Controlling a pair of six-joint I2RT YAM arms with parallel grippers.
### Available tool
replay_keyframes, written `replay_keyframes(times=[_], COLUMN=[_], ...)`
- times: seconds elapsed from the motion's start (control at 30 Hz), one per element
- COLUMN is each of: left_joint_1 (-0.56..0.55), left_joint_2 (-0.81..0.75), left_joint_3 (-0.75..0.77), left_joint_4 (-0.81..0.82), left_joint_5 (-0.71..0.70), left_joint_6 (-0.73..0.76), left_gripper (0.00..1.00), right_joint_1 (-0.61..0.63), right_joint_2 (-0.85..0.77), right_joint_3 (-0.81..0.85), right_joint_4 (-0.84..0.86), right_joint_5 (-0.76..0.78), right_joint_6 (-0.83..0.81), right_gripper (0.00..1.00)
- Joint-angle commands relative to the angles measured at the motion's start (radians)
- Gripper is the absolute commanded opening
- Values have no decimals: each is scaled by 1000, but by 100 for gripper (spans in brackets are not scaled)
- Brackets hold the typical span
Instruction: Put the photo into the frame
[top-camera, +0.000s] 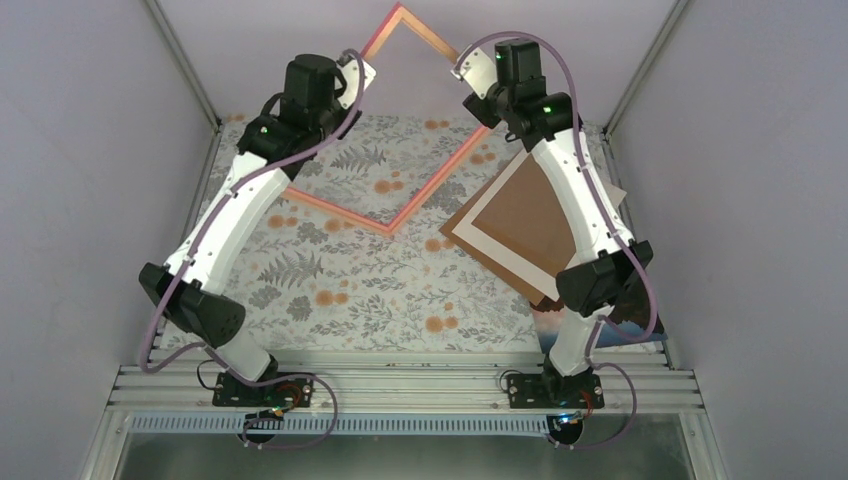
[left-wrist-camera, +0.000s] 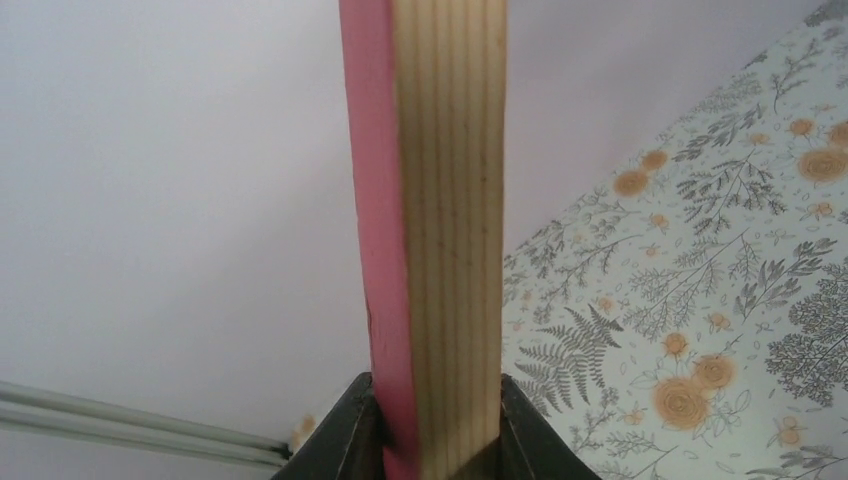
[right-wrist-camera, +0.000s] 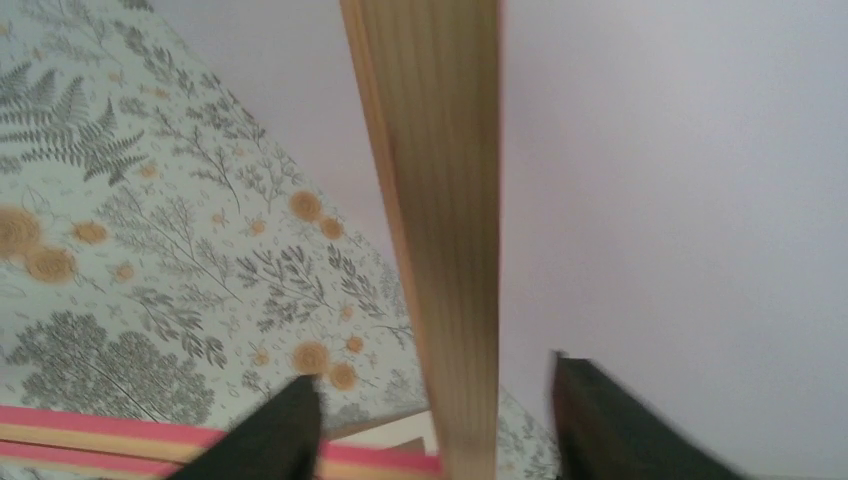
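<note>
The pink frame (top-camera: 440, 180) stands tilted up on one corner over the back of the table, like a diamond. My left gripper (top-camera: 350, 85) is shut on its upper left rail. In the left wrist view both black fingers press the pink-and-wood rail (left-wrist-camera: 450, 200) at the gripper (left-wrist-camera: 437, 420). My right gripper (top-camera: 470, 75) is at the upper right rail. Its jaws stand open, with the wooden rail (right-wrist-camera: 440, 200) between them at the gripper (right-wrist-camera: 435, 385), touching neither finger. A bluish edge of the photo (top-camera: 548, 322) shows at the front right, mostly hidden under the right arm.
A brown backing board (top-camera: 530, 215) with a white mat (top-camera: 480, 238) on it lies at the right, under the right arm. A floral cloth (top-camera: 340, 290) covers the table. Grey walls close in the back and both sides.
</note>
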Motion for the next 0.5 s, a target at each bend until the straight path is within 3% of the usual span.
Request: replay_keyframes(times=[0.0, 0.07, 0.1, 0.3, 0.47], left_joint_1=[81, 137, 146, 244, 395], left_joint_2=[81, 95, 95, 90, 101], left_joint_3=[99, 108, 97, 38, -63], left_joint_4=[-175, -203, -203, -219, -229], left_joint_5=[92, 192, 197, 356, 560], left_joint_6=[-183, -249, -270, -385, -472], left_gripper=[2, 2, 2, 3, 2], right_joint_1=[14, 15, 14, 7, -25], right_joint_2=[-26, -56, -79, -279, -339], right_joint_3=[23, 6, -21, -254, -349], right_joint_4=[59, 78, 97, 259, 267], right_joint_5=[-21, -64, -87, -223, -279], right_joint_6=[61, 86, 93, 139, 207], right_gripper=[79, 98, 100, 100, 100])
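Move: The frame is already up in the air, wood side showing, with its middle about 10 cm right of, 5 cm back from and 8 cm below the left hand. Bare cloth to lay it on lies some 38 cm below that hand, 6 cm back and 3 cm left. From the right hand, the frame's middle is some 16 cm left, 8 cm back and 6 cm below; the brown board is about 11 cm back, 12 cm right and 37 cm down. The frame, still pinched by its side in the left fingers, is brought down about 9 cm and left nearly as far, towards the cloth, the left wrist tipping fingers-down and rolling its left side lower, some 30 degrees in all. The right hand, already loosened around the frame's other side, spreads its fingers fully, then draws back and up about 6 cm each, clear of the wood. ##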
